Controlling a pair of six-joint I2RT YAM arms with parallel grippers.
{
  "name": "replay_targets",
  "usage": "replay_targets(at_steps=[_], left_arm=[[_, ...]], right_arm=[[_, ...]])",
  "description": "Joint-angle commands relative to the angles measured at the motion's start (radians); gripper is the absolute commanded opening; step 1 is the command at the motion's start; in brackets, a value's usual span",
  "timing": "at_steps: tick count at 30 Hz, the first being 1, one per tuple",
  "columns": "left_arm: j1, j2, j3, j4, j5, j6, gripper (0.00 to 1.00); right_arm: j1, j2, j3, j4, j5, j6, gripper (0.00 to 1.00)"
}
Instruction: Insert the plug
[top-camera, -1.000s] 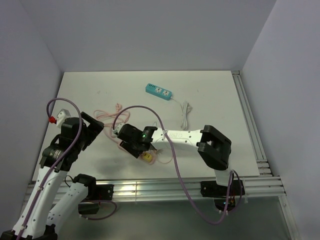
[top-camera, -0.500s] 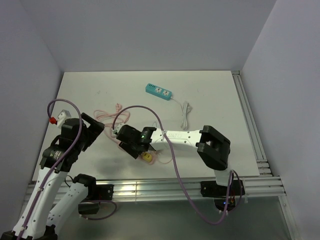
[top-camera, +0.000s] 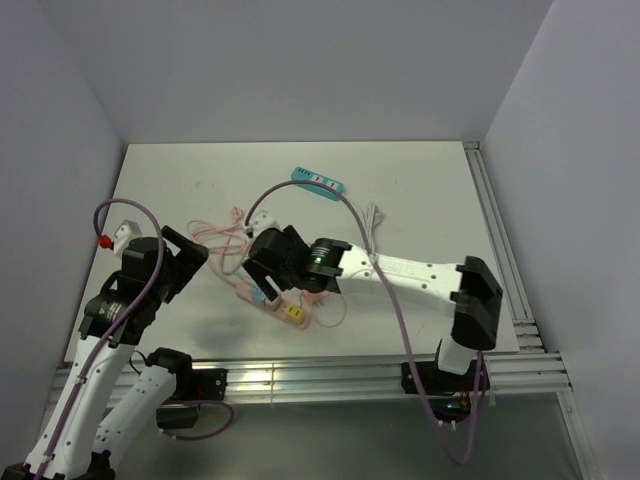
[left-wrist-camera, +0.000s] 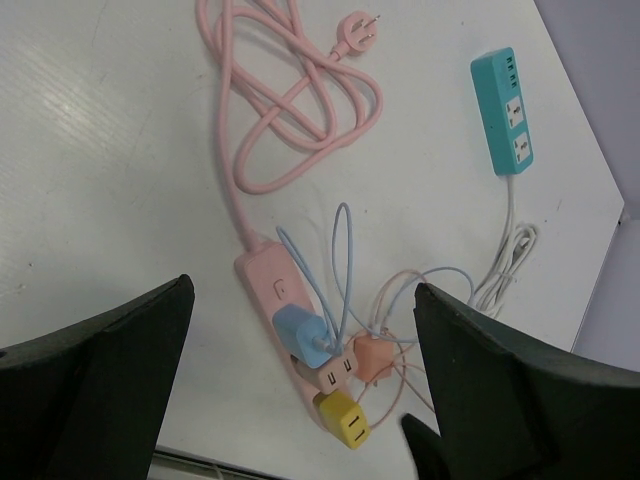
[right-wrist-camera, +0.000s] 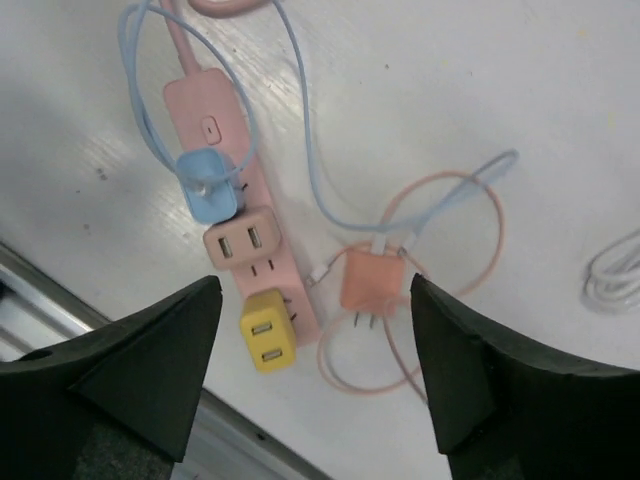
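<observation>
A pink power strip (right-wrist-camera: 232, 180) lies on the white table near the front edge. A blue plug (right-wrist-camera: 207, 188) and a pink USB adapter (right-wrist-camera: 240, 236) sit in it. A yellow adapter (right-wrist-camera: 267, 331) rests tilted at the strip's end, with two prongs showing at its side. An orange plug (right-wrist-camera: 372, 281) lies loose beside the strip, prongs bare, its thin cables looped around it. My right gripper (right-wrist-camera: 315, 282) hovers open above them and holds nothing. My left gripper (left-wrist-camera: 304, 285) is open too, high and to the left of the strip (top-camera: 262, 292).
A teal power strip (top-camera: 318, 181) with a bundled white cable (top-camera: 372, 225) lies at the back. The pink strip's cord (left-wrist-camera: 290, 110) is coiled left of centre. The metal rail (top-camera: 330, 370) of the table front runs close to the yellow adapter.
My right gripper has opened and risen off the strip's end, its arm swinging out to the right. The yellow adapter stays at the strip's end. The left arm has not moved.
</observation>
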Motion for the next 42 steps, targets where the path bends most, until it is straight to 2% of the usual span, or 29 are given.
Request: replay_targets(at_steps=[1,3,6,10,17,24,37,42], left_arm=[[0.004,-0.012,-0.002,0.019,0.009,-0.001,0.97],[0.004,-0.013,-0.002,0.030,0.021,0.005,0.97],[0.004,-0.021,0.001,0.036,0.041,0.016,0.96],[0.004,-0.042,-0.010,0.039,0.057,0.013,0.95],[0.004,-0.065,-0.025,0.047,0.078,0.017,0.95],[0.004,-0.070,-0.047,0.059,0.103,0.019,0.94],[0.004,-0.069,-0.056,0.066,0.120,0.020,0.94],[0.004,-0.062,-0.047,0.060,0.126,0.017,0.93]], right_arm=[[-0.009,-0.143,-0.111,-0.011,0.070,0.089,0.81],[-0.020,-0.195,-0.154,0.010,0.060,0.107,0.67],[-0.043,-0.227,-0.215,0.043,0.032,0.122,0.57],[-0.074,-0.188,-0.219,0.040,0.001,0.133,0.57],[-0.098,-0.051,-0.197,0.029,-0.028,0.142,0.64],[-0.120,0.030,-0.197,0.053,-0.057,0.121,0.64],[-0.150,0.110,-0.245,0.129,-0.121,0.099,0.62],[-0.160,0.155,-0.240,0.150,-0.140,0.093,0.55]])
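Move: The orange plug the right hand goes for lies about 6 cm to its right, 1 cm ahead and 13 cm below. The yellow plug on the strip is some 4 cm back and 2 cm right; the pink cube plug about 2 cm back and 2 cm left, and the blue plug 1 cm back and 5 cm left, all roughly 12 cm below. From the left hand, the orange plug is about 24 cm right, 1 cm ahead, 18 cm below. The right hand swings about 6 cm right, then sinks some 14 cm, fingers narrowing astride the orange plug. ##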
